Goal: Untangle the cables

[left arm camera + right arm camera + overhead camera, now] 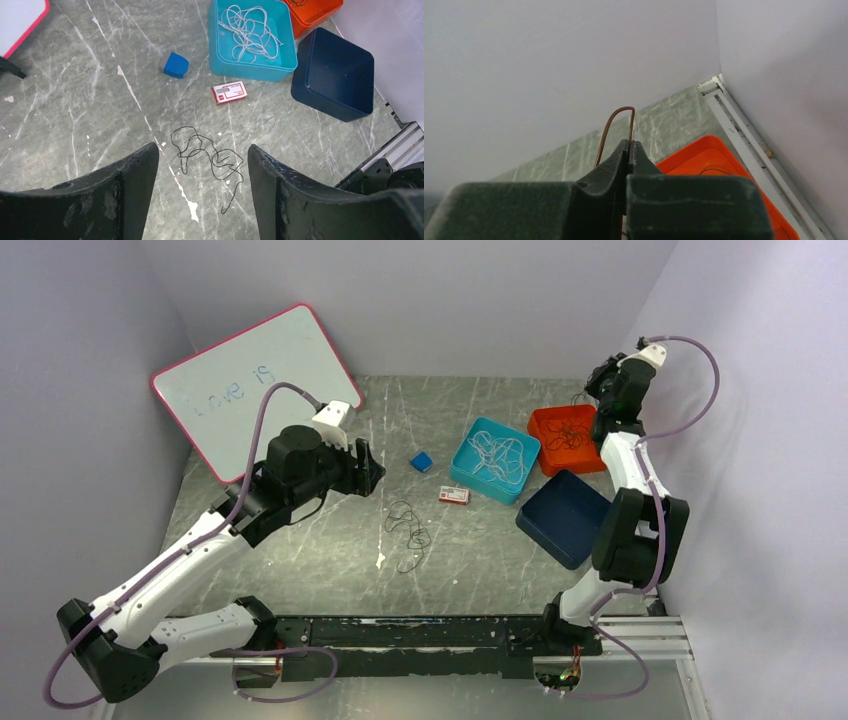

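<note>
A thin black cable (pixel 408 532) lies in loose loops on the marble table, alone near the middle. My left gripper (pixel 365 472) hovers to its left, open with nothing in it. In the left wrist view the same black cable (pixel 212 155) shows on the table between the spread fingers of the left gripper (pixel 201 150). White cables (pixel 250 32) lie tangled in the teal tray (pixel 465 480). My right gripper (pixel 629 143) is raised over the orange tray (pixel 704 155) and shut on a thin brown cable (pixel 616 122), which loops up above the fingertips. More dark cables (pixel 568 432) rest in the orange tray (pixel 540 420).
An open navy tray (pixel 565 517) sits at the right, near the right arm. A blue block (pixel 421 461) and a red-and-white card (pixel 454 495) lie left of the teal tray. A pink-rimmed whiteboard (pixel 255 380) leans at the back left. Walls close in on three sides.
</note>
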Controlling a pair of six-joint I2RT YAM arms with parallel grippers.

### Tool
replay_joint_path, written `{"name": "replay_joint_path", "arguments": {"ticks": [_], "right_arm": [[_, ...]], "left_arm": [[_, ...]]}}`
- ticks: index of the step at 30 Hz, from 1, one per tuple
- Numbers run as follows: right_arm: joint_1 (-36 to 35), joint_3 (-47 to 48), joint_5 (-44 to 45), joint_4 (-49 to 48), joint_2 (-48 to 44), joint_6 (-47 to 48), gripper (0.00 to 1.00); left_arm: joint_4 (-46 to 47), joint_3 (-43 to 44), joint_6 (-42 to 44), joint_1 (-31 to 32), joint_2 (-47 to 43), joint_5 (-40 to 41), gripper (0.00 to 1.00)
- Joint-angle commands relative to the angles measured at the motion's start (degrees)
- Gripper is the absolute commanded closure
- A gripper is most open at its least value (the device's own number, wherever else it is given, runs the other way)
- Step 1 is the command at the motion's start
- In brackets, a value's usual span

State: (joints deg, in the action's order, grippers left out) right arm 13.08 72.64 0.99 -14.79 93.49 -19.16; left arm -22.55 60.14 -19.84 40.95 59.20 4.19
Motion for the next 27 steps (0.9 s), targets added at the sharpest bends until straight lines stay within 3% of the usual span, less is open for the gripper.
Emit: {"name": "replay_joint_path", "arguments": {"ticks": [1,14,27], "right_arm": [[0.5,-1.1,-2.0,-5.4,2.5,0.4,1.00],[0.5,-3.4,-4.7,-1.7,11.0,0.9,1.00],[0.4,0.6,0.4,8.4,18.3,7.1,0.93]], "left_arm": [[0.2,0.4,1.3,-0.3,0.3,-1.2,0.30],[-0.2,-0.2,1.3,-0.4,-0.4,-0.6,0.30],[-0.1,-0.8,0.7,-0.4,-0.9,-0.6,0.30]]}}
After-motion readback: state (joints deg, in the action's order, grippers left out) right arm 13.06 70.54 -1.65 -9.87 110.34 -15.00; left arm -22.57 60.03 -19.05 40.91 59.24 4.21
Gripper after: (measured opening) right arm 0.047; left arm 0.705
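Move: The orange box that the held brown cable is going into has its middle about 25 cm below the right hand, roughly 3 cm ahead and 4 cm to its right. From that hand the teal box lies some 16 cm left and 3 cm back, and the navy box about 18 cm back and 3 cm left, both equally low. From the left hand, the orange box is about 28 cm ahead, 46 cm to the right and 25 cm down. The brown cable, still pinched in the right fingertips with part of it already in the orange box, is lowered almost straight down towards the left part of that box by some 19 cm, fairly fast. The hand tips its fingers about 25 degrees further down and stays practically shut on the cable. ##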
